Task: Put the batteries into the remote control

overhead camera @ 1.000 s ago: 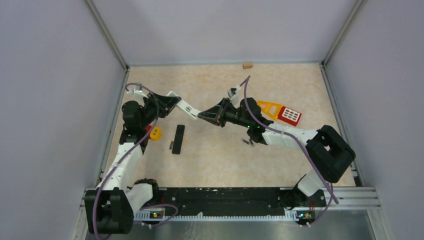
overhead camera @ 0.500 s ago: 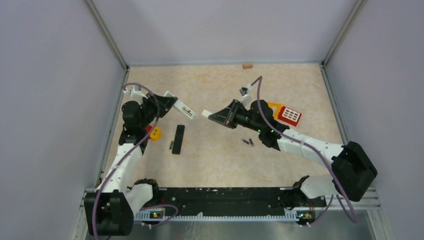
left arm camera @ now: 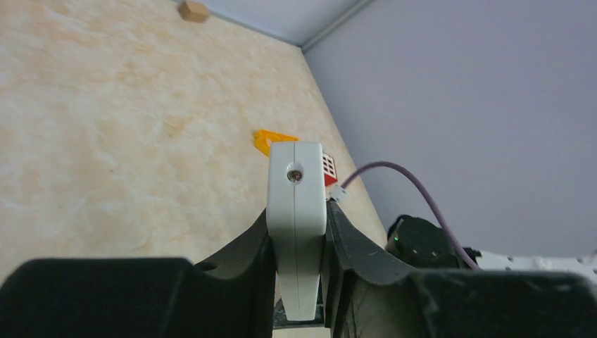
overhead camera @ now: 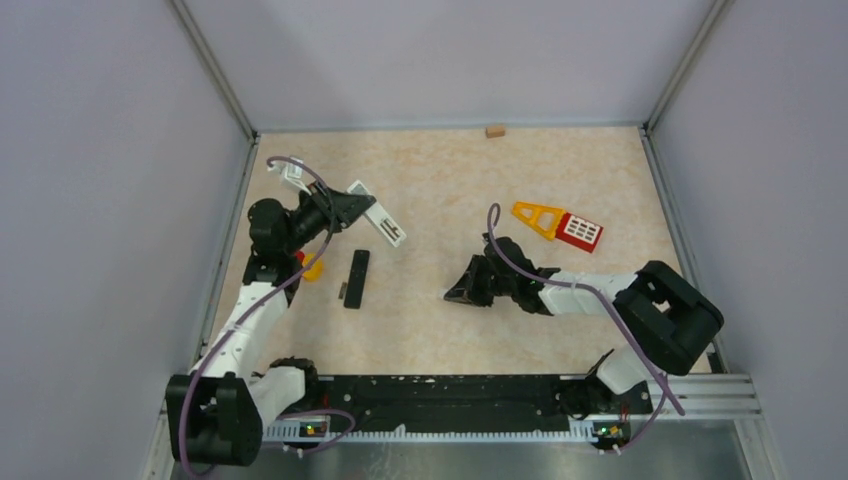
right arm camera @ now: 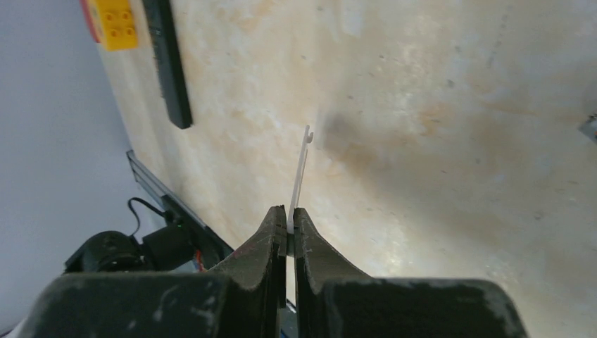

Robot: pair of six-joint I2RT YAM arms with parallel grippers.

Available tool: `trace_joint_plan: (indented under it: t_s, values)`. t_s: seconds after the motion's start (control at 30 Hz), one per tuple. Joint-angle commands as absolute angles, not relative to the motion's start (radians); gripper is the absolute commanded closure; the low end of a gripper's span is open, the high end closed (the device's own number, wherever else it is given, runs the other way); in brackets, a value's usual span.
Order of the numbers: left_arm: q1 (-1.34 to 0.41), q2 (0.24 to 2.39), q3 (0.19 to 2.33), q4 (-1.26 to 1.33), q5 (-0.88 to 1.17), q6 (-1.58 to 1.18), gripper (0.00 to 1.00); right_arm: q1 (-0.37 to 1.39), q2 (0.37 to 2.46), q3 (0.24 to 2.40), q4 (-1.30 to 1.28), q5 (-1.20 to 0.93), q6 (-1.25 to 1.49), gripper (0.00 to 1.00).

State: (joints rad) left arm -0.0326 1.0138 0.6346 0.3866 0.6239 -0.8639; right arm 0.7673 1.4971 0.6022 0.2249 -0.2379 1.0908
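My left gripper [overhead camera: 355,205] is shut on a white remote control [overhead camera: 386,226], holding it above the table's left side. In the left wrist view the remote [left arm camera: 296,211] stands edge-on, clamped between both fingers [left arm camera: 352,246]. My right gripper [overhead camera: 455,295] sits low over the middle of the table. It is shut on a thin white cover piece [right arm camera: 300,176] that sticks out edge-on from the fingertips [right arm camera: 290,215]. A black remote [overhead camera: 356,278] lies flat on the table left of it. The batteries do not show in the top view. A small grey thing [right arm camera: 590,127] is cut off at the right wrist view's edge.
A yellow block [overhead camera: 312,266] lies by the left arm, and a small dark piece [overhead camera: 343,291] lies beside the black remote. An orange and red toy [overhead camera: 560,224] sits at the right. A wooden block [overhead camera: 494,130] rests at the back wall.
My right gripper pulled away from the white remote with the cover piece and dropped low toward the table's middle. The left gripper swung the remote slightly right.
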Motion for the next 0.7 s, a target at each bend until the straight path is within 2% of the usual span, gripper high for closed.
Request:
trace_joint_plan:
  t_s: [0.0, 0.17, 0.4, 0.57, 0.67]
  values:
    - [-0.074, 1.054, 0.699, 0.470, 0.816, -0.813, 1.00, 0.756, 1.514, 0.588, 0.199, -0.217, 1.038, 0.96]
    - [-0.090, 1.044, 0.698, 0.489, 0.822, -0.800, 1.00, 0.756, 1.515, 0.622, 0.075, -0.188, 0.962, 0.69]
    - [-0.091, 1.053, 0.705, 0.478, 0.794, -0.777, 1.00, 0.751, 1.450, 0.657, -0.101, -0.096, 0.887, 0.45]
    - [-0.091, 1.053, 0.703, 0.478, 0.816, -0.759, 1.00, 0.724, 1.354, 0.745, -0.196, -0.014, 0.718, 0.42]
    - [-0.091, 1.041, 0.689, 0.501, 0.839, -0.754, 1.00, 0.705, 1.335, 0.823, -0.256, 0.062, 0.592, 0.46]
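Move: The right hand holds the battery cover a few centimetres above the table; the spot for it lies about 5 cm below the hand, roughly level with it and 1 cm to its left. From the right hand, two batteries lie on the table about 4 cm ahead and 8 cm right, and 3 cm ahead and 11 cm right. The left hand holds the open remote; the cover's spot is some 11 cm back, 14 cm right and 26 cm below it. The right hand sinks the last 3 cm or so, drifting back and right, and opens its fingers to let go of the battery cover on the bare table, then swings right and a little forward towards the two batteries, ending about 6 cm right of its start, rising about 2 cm from its lowest point, fingers wide and tipping some 20 degrees steeper downward. Meanwhile the left hand keeps its grip on the remote and carries it about 3.5 cm right and 2 cm back, turning it clockwise, then stays there. ##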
